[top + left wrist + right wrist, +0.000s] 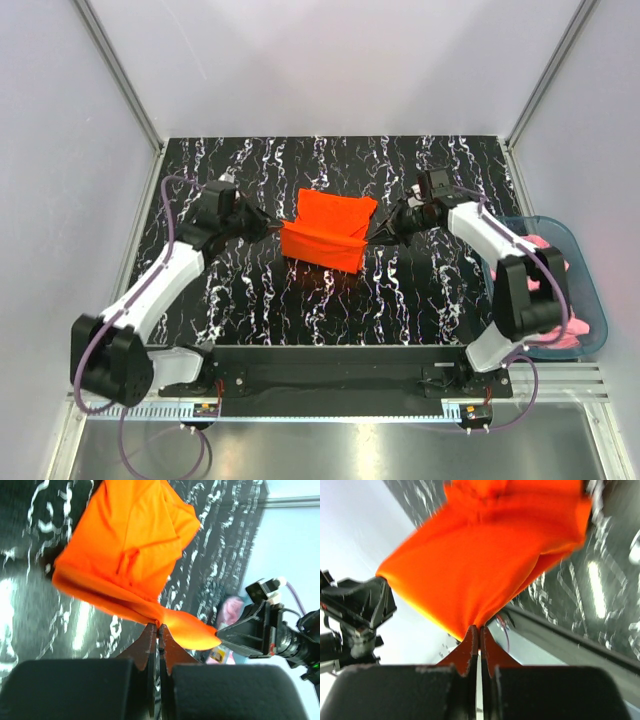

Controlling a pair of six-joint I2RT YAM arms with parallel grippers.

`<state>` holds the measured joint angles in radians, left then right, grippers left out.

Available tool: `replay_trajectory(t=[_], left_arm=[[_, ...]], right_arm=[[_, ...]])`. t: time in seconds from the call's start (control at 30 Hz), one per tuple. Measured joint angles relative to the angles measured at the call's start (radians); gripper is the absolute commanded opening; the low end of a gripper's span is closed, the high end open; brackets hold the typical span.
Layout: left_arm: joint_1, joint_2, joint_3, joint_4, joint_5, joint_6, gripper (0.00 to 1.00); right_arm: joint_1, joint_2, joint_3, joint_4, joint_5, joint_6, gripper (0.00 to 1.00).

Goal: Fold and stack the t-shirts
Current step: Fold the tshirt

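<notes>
The bright orange-red t-shirt (328, 232) is partly folded and held up over the middle of the black marbled table (300, 300). My left gripper (272, 232) is shut on its left edge, and the cloth fans out above the tips in the left wrist view (125, 555). My right gripper (378, 233) is shut on its right edge, with the cloth stretched above the tips in the right wrist view (485, 565). The light pink t-shirt (565, 290) lies bunched in a bin at the right.
A clear blue plastic bin (590, 300) stands at the table's right edge, beside the right arm's base. White walls with metal posts enclose the table at the back and sides. The arms' mounting rail (330, 375) runs along the near edge.
</notes>
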<state>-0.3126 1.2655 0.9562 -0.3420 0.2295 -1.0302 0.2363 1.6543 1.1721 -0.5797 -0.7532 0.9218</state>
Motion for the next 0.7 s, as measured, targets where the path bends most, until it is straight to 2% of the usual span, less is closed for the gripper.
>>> replay_trajectory(t=[0.33, 0.53, 0.7], left_arm=[[-0.089, -0.373, -0.207, -0.076, -0.019, -0.106, 0.00], [-0.196, -0.562, -0.245, -0.176, -0.072, -0.183, 0.00], [-0.291, -0.653, -0.245, -0.260, -0.121, -0.241, 0.00]], right_arm=[[0.093, -0.347, -0.237, -0.021, 0.035, 0.096, 0.00], [0.135, -0.527, -0.302, -0.075, 0.058, 0.161, 0.00], [0.154, -0.660, -0.344, -0.113, 0.063, 0.216, 0.00]])
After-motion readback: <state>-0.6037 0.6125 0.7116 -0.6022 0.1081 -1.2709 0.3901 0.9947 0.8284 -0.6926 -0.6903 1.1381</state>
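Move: My hands still pinch the two corners of the orange t-shirt's lifted edge. The near table edge, which I draw it towards, lies about 27 cm straight back from my left hand and 26 cm straight back from my right. The t-shirt's far half lies some 9 cm ahead of my left hand and 12 cm to its right, and about 11 cm ahead of my right hand and 7 cm to its left. All of this is roughly 10 to 13 cm below my hands. I keep both grippers shut on their corners and sweep the held edge back together, about 15 cm towards the near table edge and away from where the far half lay. Both hands rise on the way, the right more plainly (some 5 cm), while the left rolls slightly, its left side dipping about 10 degrees. ##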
